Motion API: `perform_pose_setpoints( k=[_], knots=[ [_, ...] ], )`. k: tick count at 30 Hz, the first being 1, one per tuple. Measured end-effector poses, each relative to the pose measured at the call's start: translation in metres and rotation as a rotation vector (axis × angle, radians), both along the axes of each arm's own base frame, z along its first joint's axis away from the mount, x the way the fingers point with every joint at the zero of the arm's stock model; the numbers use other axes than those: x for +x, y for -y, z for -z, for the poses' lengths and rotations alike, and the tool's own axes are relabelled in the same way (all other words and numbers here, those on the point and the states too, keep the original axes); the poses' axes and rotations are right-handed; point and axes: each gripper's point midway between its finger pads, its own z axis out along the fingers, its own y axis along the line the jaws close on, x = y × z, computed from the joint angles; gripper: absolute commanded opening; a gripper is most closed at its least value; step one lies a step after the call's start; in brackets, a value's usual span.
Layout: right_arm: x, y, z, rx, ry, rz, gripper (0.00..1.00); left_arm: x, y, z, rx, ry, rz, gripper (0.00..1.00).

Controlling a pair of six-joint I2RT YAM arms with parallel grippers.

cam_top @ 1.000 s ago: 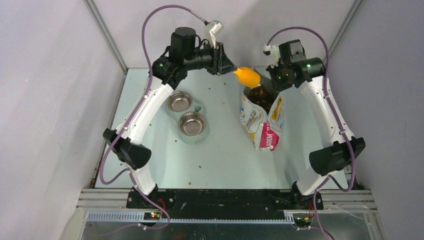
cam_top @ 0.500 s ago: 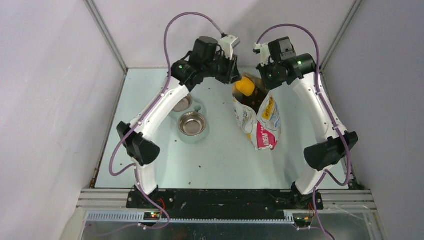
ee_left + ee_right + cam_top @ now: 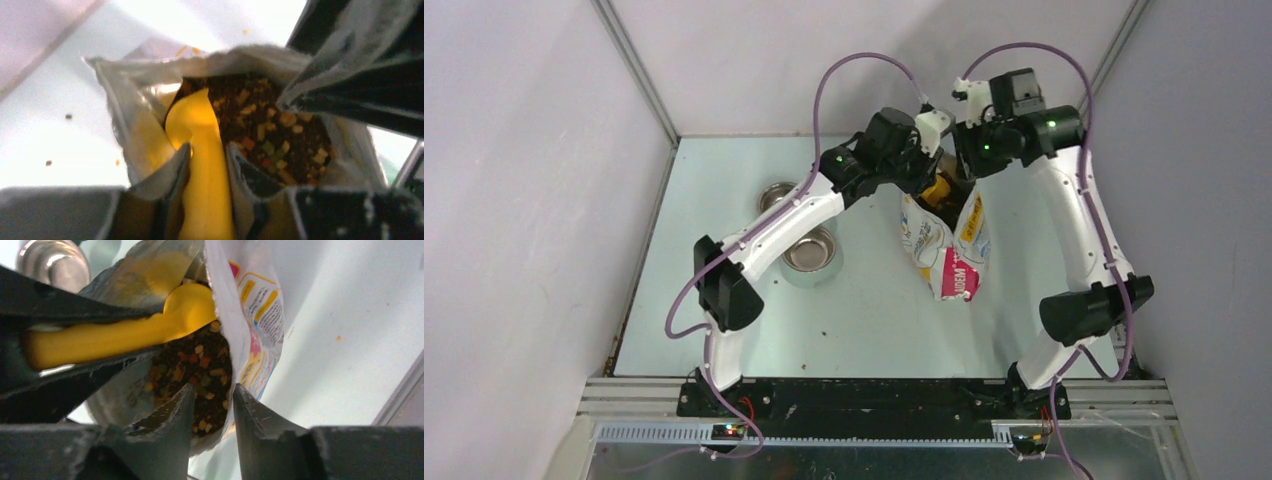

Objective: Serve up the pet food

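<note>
The pet food (image 3: pixel 270 130) is dark kibble with coloured bits, filling the open printed foil bag (image 3: pixel 949 255); it also shows in the right wrist view (image 3: pixel 195 365). My left gripper (image 3: pixel 207 150) is shut on the handle of the yellow scoop (image 3: pixel 200 125), whose bowl is inside the bag's mouth against the kibble. From above, the left gripper (image 3: pixel 921 165) is over the bag's top. My right gripper (image 3: pixel 212 390) straddles the bag's rim (image 3: pixel 227 355), one finger inside and one outside, opening to let go of the bag. It sits at the bag's far side (image 3: pixel 969 165).
Two steel bowls in a pale holder stand left of the bag: the near one (image 3: pixel 809 248) is empty, the far one (image 3: pixel 774 192) is partly hidden under my left arm. A few stray pellets (image 3: pixel 826 332) lie on the table (image 3: pixel 874 320).
My left arm swung right and lowered the scoop from above the bag's mouth down into the bag. The right gripper stayed at the bag's rim.
</note>
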Motion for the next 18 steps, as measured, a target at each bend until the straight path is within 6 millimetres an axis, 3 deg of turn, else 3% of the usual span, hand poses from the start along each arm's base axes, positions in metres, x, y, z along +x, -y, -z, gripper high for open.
perform_pose_setpoints(
  k=[3, 6, 11, 14, 18],
  knots=[
    [-0.010, 0.013, -0.015, 0.043, 0.000, 0.017, 0.48, 0.000, 0.010, -0.005, -0.002, 0.052, 0.006, 0.00],
    [-0.021, 0.034, -0.045, 0.097, 0.074, 0.067, 0.56, -0.001, 0.015, 0.003, 0.036, 0.080, 0.004, 0.00],
    [-0.064, 0.072, -0.088, 0.123, 0.227, 0.161, 0.61, -0.001, 0.026, 0.018, 0.085, 0.113, 0.010, 0.00],
    [-0.090, 0.084, -0.098, 0.128, 0.281, 0.193, 0.61, -0.004, 0.030, 0.024, 0.112, 0.129, 0.017, 0.00],
    [-0.105, 0.090, -0.096, 0.132, 0.290, 0.211, 0.61, -0.006, 0.032, 0.030, 0.140, 0.134, 0.030, 0.00]
  ],
)
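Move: The left hand holds the yellow scoop, its head already inside the bag's mouth; the middle of the pet food lies about 5 cm to this hand's right, 2 cm back and some 13 cm below. Well to the left stand the bowls: the near one about 23 cm left and 7 cm back, the far one 30 cm left and 5 cm ahead, both some 24 cm lower. The right hand has the bag's right rim between its slightly parted fingertips, with the food 3 cm left, 2 cm back and 14 cm below. The right hand comes free of the bag's right rim, its fingers opening from a small gap to about twice as wide, and pulls back towards its base, up and to the right, roughly 17 cm in all, tipping its fingers some 20 degrees up. Meanwhile the left hand keeps its grip on the scoop handle and eases the head deeper into the bag towards the food, about 3 cm to the right and 3 cm down, with the wrist turning some 10 degrees. ##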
